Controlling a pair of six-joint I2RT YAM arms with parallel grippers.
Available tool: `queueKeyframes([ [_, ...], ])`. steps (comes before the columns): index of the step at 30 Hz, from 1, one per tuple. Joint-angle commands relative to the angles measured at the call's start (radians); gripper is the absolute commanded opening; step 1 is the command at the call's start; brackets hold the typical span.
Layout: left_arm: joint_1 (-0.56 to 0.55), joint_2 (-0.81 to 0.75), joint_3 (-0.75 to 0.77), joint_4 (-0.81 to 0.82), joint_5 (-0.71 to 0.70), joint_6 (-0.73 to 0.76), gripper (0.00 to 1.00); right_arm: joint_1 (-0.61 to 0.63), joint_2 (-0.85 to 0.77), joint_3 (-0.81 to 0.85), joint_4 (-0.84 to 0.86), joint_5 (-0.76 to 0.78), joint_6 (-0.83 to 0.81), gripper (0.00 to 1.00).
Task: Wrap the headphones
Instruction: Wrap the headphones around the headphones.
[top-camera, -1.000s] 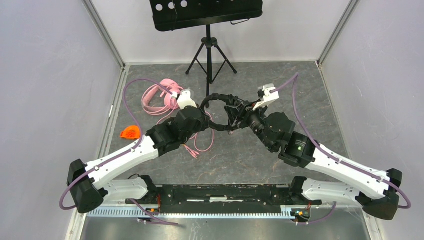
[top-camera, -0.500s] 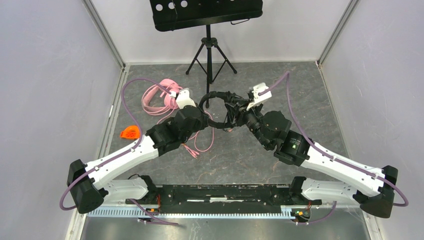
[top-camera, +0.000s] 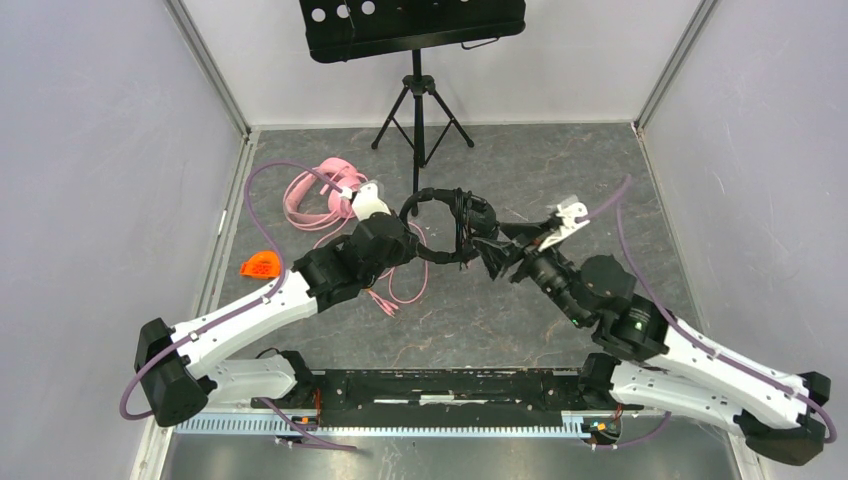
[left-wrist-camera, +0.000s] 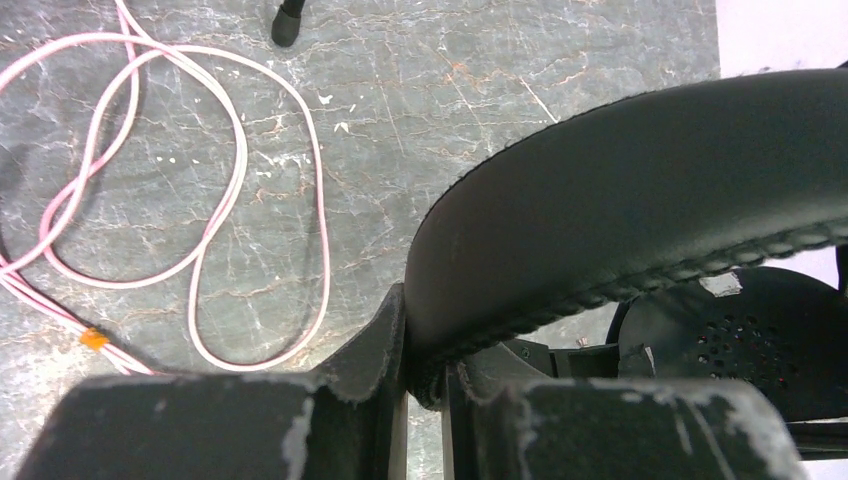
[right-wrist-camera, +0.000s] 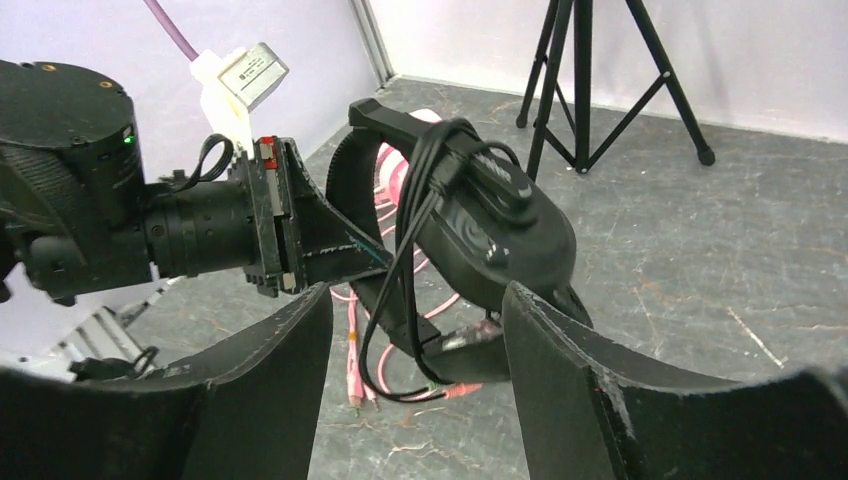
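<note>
The black headphones (top-camera: 441, 226) hang above the floor, held by the headband (left-wrist-camera: 620, 210). My left gripper (left-wrist-camera: 425, 372) is shut on that headband, seen from above at the band's left side (top-camera: 418, 243). A thin black cable (right-wrist-camera: 420, 200) loops around the headband and ear cup (right-wrist-camera: 495, 235), and its plugs (right-wrist-camera: 470, 390) dangle below. My right gripper (right-wrist-camera: 415, 300) stands open just short of the ear cup with nothing between its fingers; from above it is right of the headphones (top-camera: 497, 258). The pink headphones (top-camera: 310, 195) lie at the back left with their pink cable (left-wrist-camera: 240, 180) loose on the floor.
A black music stand (top-camera: 415, 30) on tripod legs (top-camera: 420, 110) stands at the back centre. An orange object (top-camera: 262, 265) lies by the left wall. Light walls close the floor on the left, back and right.
My right gripper has drawn back to the right and toward the near edge, away from the black headphones, and its jaws have widened. The left arm and the headphones have stayed put.
</note>
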Motion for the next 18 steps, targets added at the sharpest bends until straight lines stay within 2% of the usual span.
queueKeyframes([
  [1, 0.006, -0.036, 0.052, 0.096, 0.006, -0.124, 0.02, 0.004, -0.101, -0.066, -0.006, -0.036, 0.117, 0.68],
  [5, 0.005, -0.071, 0.023, 0.151, 0.01, -0.17, 0.02, 0.004, -0.21, -0.218, 0.029, 0.012, 0.325, 0.67],
  [10, 0.007, -0.105, -0.027, 0.259, 0.059, -0.222, 0.02, 0.004, -0.288, -0.428, 0.196, 0.036, 0.664, 0.65],
  [15, 0.006, -0.131, -0.056, 0.319, 0.115, -0.222, 0.02, 0.004, -0.192, -0.355, 0.052, 0.122, 0.86, 0.64],
  [18, 0.007, -0.149, -0.08, 0.356, 0.135, -0.212, 0.02, 0.004, -0.184, -0.377, 0.106, 0.137, 0.938, 0.61],
])
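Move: The black cable's plug end hangs some 11 cm below the right hand, about 3 cm ahead and 3 cm to its left. The cord-wrapped ear cup is about 8 cm ahead, 2 cm left and 4 cm below that hand. The left gripper's hold on the headband is about 5 cm ahead, 16 cm left and 11 cm below the right hand. From the left hand, the plug end is about 13 cm right, 2 cm back and level. Downward above all, about 12 cm, after first easing back a couple of centimetres clear of the wrapped ear cup, the open right hand sinks towards the hanging plug end, tipping its fingers down some 30 degrees and rolling its left side up. Meanwhile the left hand keeps its grip on the headband, rises about 5 cm with a slight shift right, and rolls 20 degrees, right side up. ##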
